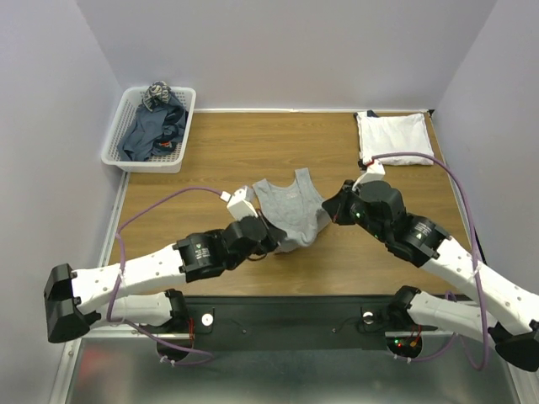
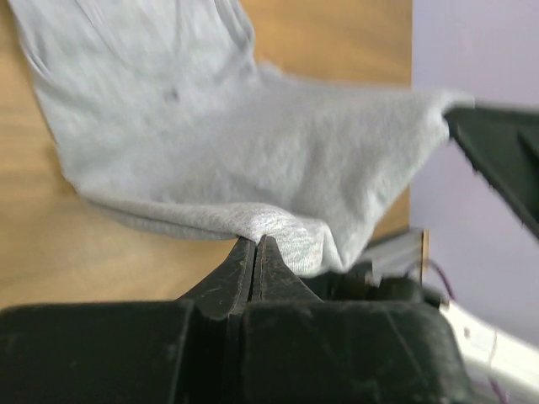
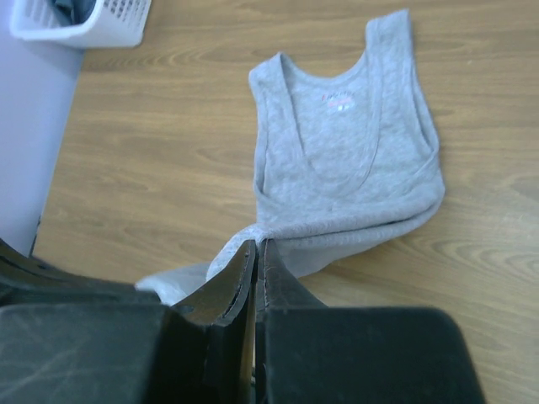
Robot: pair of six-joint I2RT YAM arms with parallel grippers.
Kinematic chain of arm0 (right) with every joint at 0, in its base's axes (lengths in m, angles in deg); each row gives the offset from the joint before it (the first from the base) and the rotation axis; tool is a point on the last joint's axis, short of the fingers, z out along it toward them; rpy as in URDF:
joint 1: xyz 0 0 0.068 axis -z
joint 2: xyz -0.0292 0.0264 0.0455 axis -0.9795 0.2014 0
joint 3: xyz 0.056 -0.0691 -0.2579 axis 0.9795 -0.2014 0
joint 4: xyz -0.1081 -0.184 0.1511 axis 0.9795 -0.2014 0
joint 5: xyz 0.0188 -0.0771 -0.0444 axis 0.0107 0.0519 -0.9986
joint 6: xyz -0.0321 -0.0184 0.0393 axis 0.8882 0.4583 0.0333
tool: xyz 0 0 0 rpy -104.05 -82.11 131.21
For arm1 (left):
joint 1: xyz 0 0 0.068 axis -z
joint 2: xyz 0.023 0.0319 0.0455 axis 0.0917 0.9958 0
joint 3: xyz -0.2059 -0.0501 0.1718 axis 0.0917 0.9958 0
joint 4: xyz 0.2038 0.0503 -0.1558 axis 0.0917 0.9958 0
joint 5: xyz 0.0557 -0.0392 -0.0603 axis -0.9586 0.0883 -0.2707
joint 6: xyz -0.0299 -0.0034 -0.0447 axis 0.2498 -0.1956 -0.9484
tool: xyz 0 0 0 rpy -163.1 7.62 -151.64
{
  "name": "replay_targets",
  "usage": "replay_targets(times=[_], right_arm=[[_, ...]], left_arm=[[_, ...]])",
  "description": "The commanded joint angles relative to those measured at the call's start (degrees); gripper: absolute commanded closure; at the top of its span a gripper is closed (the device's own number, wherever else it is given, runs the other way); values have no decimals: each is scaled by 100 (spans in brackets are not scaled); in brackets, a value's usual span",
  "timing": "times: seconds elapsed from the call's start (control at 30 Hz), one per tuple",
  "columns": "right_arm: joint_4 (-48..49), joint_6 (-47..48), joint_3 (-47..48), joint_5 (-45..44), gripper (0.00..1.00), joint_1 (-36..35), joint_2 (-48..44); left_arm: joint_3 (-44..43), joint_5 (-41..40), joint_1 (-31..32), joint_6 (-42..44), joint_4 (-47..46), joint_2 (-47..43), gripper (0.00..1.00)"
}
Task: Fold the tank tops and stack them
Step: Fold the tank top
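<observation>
A light heather-grey tank top (image 1: 290, 206) lies mid-table with its straps pointing to the back wall and its lower part lifted and doubled over. My left gripper (image 1: 271, 240) is shut on the hem at the near left; the left wrist view shows the pinched cloth (image 2: 253, 151) rising from the closed gripper (image 2: 257, 242). My right gripper (image 1: 331, 208) is shut on the hem's right side, and the right wrist view has the fabric (image 3: 337, 160) running out from the closed gripper (image 3: 259, 246). A folded white tank top (image 1: 394, 139) rests at the back right. Dark blue-grey tank tops (image 1: 152, 128) lie bunched in the basket.
A white lattice basket (image 1: 115, 150) stands at the back left corner, also showing in the right wrist view as the basket (image 3: 101, 21). Purple cables trail from both arms. Walls close the table on the left, back and right.
</observation>
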Motion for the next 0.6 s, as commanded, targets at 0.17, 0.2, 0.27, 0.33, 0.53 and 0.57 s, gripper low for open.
replay_targets(times=[0.17, 0.2, 0.27, 0.33, 0.53, 0.57], right_arm=[[483, 546, 914, -1090, 100, -26, 944], [527, 625, 1019, -1108, 99, -8, 1033], [641, 687, 1090, -1126, 100, 27, 1279], [720, 765, 1169, -1099, 100, 97, 1438], [1107, 854, 1231, -529, 100, 747, 2000], [1203, 863, 1239, -354, 100, 939, 2062]], left_arm=[[-839, 587, -1349, 1522, -330, 419, 100], [-884, 727, -1446, 1602, -365, 464, 100], [-928, 886, -1779, 1786, -479, 630, 100], [-981, 1123, -2017, 1892, -567, 728, 100], [-1130, 1774, -2896, 2252, -1006, 1193, 100], [-1165, 1844, -2993, 2340, -1050, 1351, 100]])
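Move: Both hands still pinch the raised hem of the tank top. The strap end lying on the table is what they carry it towards: about 22 cm ahead of the left hand, 6 cm to its right and some 18 cm below; about 14 cm ahead of the right hand, 9 cm to its left and as far below. The white folded stack lies roughly 34 cm ahead of the right hand and 26 cm to its right. Both closed grippers carry the pinched hem forward towards the straps, left about 14 cm, right about 8 cm. ##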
